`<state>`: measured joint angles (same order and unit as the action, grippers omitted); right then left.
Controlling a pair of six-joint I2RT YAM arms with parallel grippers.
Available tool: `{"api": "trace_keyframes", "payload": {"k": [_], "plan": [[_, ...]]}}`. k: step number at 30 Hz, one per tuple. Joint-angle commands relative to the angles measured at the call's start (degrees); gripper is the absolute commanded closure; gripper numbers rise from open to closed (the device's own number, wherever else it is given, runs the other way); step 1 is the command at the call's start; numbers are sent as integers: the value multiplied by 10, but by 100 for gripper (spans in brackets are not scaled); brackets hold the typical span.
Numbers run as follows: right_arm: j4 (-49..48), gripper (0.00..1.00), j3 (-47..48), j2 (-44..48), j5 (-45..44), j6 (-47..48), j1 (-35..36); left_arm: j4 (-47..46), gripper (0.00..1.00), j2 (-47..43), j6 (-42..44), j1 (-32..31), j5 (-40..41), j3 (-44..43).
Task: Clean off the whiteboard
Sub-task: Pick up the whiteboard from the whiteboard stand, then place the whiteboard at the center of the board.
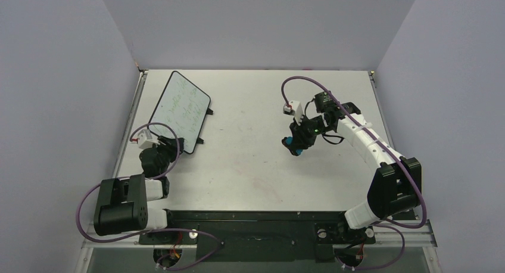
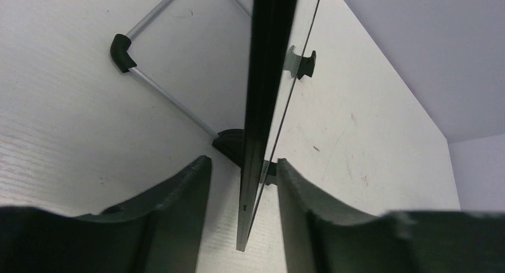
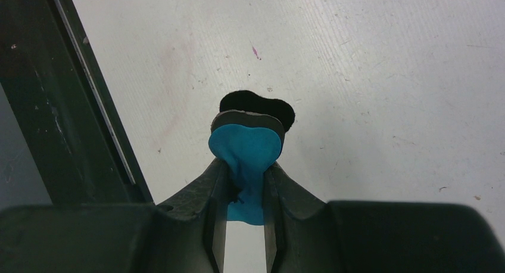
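Observation:
The whiteboard (image 1: 178, 109) leans on its stand at the back left, with faint green writing on its white face. My left gripper (image 1: 174, 149) is at the board's near corner. In the left wrist view the board's dark edge (image 2: 262, 106) runs between the fingers of that gripper (image 2: 243, 163). A gap shows on both sides of the board, so the jaws are open around it. My right gripper (image 1: 298, 142) hovers over the table's middle right. It is shut on a blue-and-black eraser (image 1: 291, 146), and the blue foam (image 3: 247, 148) is squeezed between its fingers (image 3: 205, 189).
A thin wire stand (image 2: 161, 88) with black feet (image 2: 122, 52) holds the board up. Grey walls close in the table on three sides. The black mounting plate (image 1: 256, 225) lies along the near edge, and its dark rim (image 3: 53, 106) shows in the right wrist view.

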<state>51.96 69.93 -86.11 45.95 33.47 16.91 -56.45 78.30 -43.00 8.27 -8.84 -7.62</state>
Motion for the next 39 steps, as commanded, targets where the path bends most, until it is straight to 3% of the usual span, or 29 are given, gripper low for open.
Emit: {"api": "trace_keyframes", "payload": {"k": [1, 2, 4, 7, 15, 22, 30, 34, 39], "plan": [[1, 100, 4, -4, 20, 10, -4, -64, 77, 7, 4, -2, -5, -13], [2, 100, 5, -4, 20, 10, -4, -66, 93, 9, 5, -2, -7, -17], [3, 100, 5, -3, 20, 11, -6, -63, 100, 7, 9, 3, -16, -32], [6, 100, 5, 1, 23, 13, -11, -28, 100, -19, 41, 7, -32, -72], [15, 100, 7, 6, 31, 20, -22, 191, 100, -138, 168, 0, -75, -217], [29, 100, 10, 23, 44, 31, -40, 256, 100, -153, 162, -18, -174, -305], [51, 100, 2, 115, 57, 75, -83, 259, 100, -162, 61, -160, -277, -304], [57, 100, 0, 163, 53, 81, -83, 231, 100, -150, 24, -261, -258, -270], [99, 100, -5, 220, 61, 142, -83, 143, 100, -67, -25, -385, -242, -242]]}}
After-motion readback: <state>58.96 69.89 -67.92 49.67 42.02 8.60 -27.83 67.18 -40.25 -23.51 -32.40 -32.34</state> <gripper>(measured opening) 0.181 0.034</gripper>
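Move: The whiteboard leans on its stand straight ahead of the left hand, its middle about 15 cm farther out and a few centimetres higher; its near short edge is already between the open fingers. The stand's near foot sits roughly 4 cm ahead and 8 cm right of that hand, 6 cm lower. From the right hand, already holding the eraser, the whiteboard's middle is some 46 cm left, 14 cm ahead and lower. Up and slightly forward after shutting on the whiteboard's near short edge: the left fingers pinch the edge and climb about 16 cm off the stand, then swing right some 24 cm and back about 10 cm, turning roughly 55 degrees clockwise. The right hand keeps the eraser, draws about 4 cm right and then rises about 8 cm, easing back slightly. ##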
